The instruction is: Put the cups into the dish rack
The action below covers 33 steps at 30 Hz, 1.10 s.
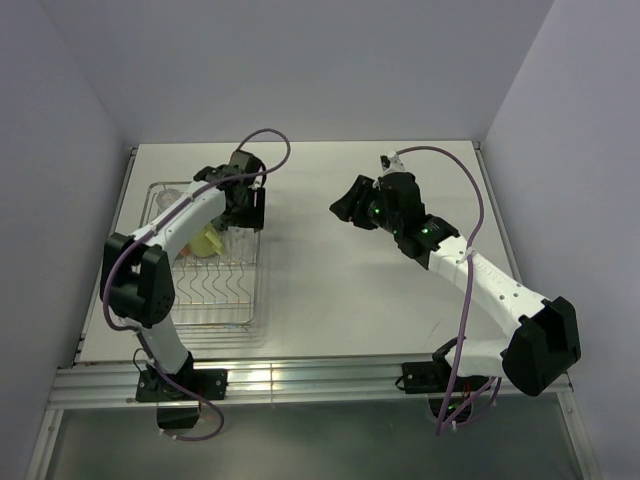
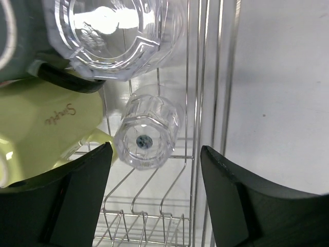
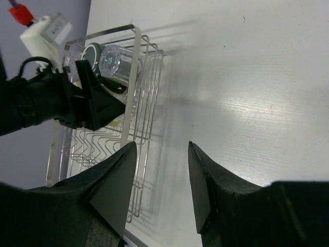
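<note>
The silver wire dish rack (image 1: 215, 295) stands on the left of the table. In the left wrist view it holds a clear glass tumbler (image 2: 146, 135) with its base toward the camera, a second clear tumbler (image 2: 113, 36) beyond it, a pale yellow-green cup (image 2: 46, 123) and a dark grey-green mug (image 2: 13, 46) at the left. My left gripper (image 2: 154, 149) hovers open over the rack's far right part, and the near tumbler sits just past its fingertips, not between them. My right gripper (image 1: 350, 205) is open and empty above the bare table, right of the rack.
The white table (image 1: 350, 300) is walled on the left, back and right. The rack's right rim (image 2: 198, 103) runs just inside my left gripper's right finger. From the right wrist view, the left gripper (image 3: 97, 105) stands over the rack (image 3: 146, 103).
</note>
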Each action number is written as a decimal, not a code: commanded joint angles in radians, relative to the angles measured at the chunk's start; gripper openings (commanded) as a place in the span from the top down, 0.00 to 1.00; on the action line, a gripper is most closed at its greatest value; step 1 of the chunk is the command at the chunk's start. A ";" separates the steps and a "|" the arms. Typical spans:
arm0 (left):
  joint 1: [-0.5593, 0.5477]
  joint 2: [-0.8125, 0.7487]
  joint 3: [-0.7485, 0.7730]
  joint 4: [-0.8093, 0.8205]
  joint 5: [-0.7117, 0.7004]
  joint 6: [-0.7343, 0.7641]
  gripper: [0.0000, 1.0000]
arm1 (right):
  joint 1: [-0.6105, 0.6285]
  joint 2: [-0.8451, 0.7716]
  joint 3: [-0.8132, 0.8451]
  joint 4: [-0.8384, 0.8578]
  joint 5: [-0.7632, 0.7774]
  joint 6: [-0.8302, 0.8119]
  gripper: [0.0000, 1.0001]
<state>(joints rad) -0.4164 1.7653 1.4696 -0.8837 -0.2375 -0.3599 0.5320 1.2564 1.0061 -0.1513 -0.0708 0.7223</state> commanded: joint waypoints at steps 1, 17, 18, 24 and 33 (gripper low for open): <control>-0.009 -0.079 0.083 -0.032 -0.020 0.001 0.24 | -0.007 -0.018 0.037 -0.001 0.014 -0.020 0.48; -0.068 -0.485 0.034 0.233 0.239 -0.016 0.14 | -0.007 -0.264 0.054 -0.145 0.169 -0.109 0.36; -0.073 -0.506 0.011 0.267 0.278 -0.023 0.13 | -0.006 -0.288 0.051 -0.154 0.184 -0.115 0.35; -0.085 -0.546 -0.055 0.341 0.426 -0.044 0.01 | -0.007 -0.491 0.020 -0.251 0.281 -0.161 0.03; -0.094 -0.607 -0.107 0.416 0.514 -0.039 0.01 | -0.007 -0.730 -0.060 -0.337 0.394 -0.198 0.00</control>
<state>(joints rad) -0.5056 1.2011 1.3567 -0.5571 0.2085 -0.3901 0.5293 0.5461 0.9676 -0.4530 0.2638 0.5579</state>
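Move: The small glass I have already let go of sits in the rack some 4 cm below my left hand, about 1 cm to its left and level fore and aft. The large glass is about 5 cm ahead of the small one. The black mug lies some 4 cm ahead of my left hand and 8 cm to its left; the green mug, 3 cm back and 8 cm left. From my right hand the small glass is about 25 cm left, 2 cm ahead and well below. I lift my empty left hand quickly and almost straight up, away from the small glass and out of the rack. Then I swing it back and to the right past the rack's edge, about 21 cm higher in all, tipping the fingers up some 30 degrees and spreading them fully. My right hand sets off slightly later, sweeping right, up and back about 20 cm, away from the rack, also opening wide. ##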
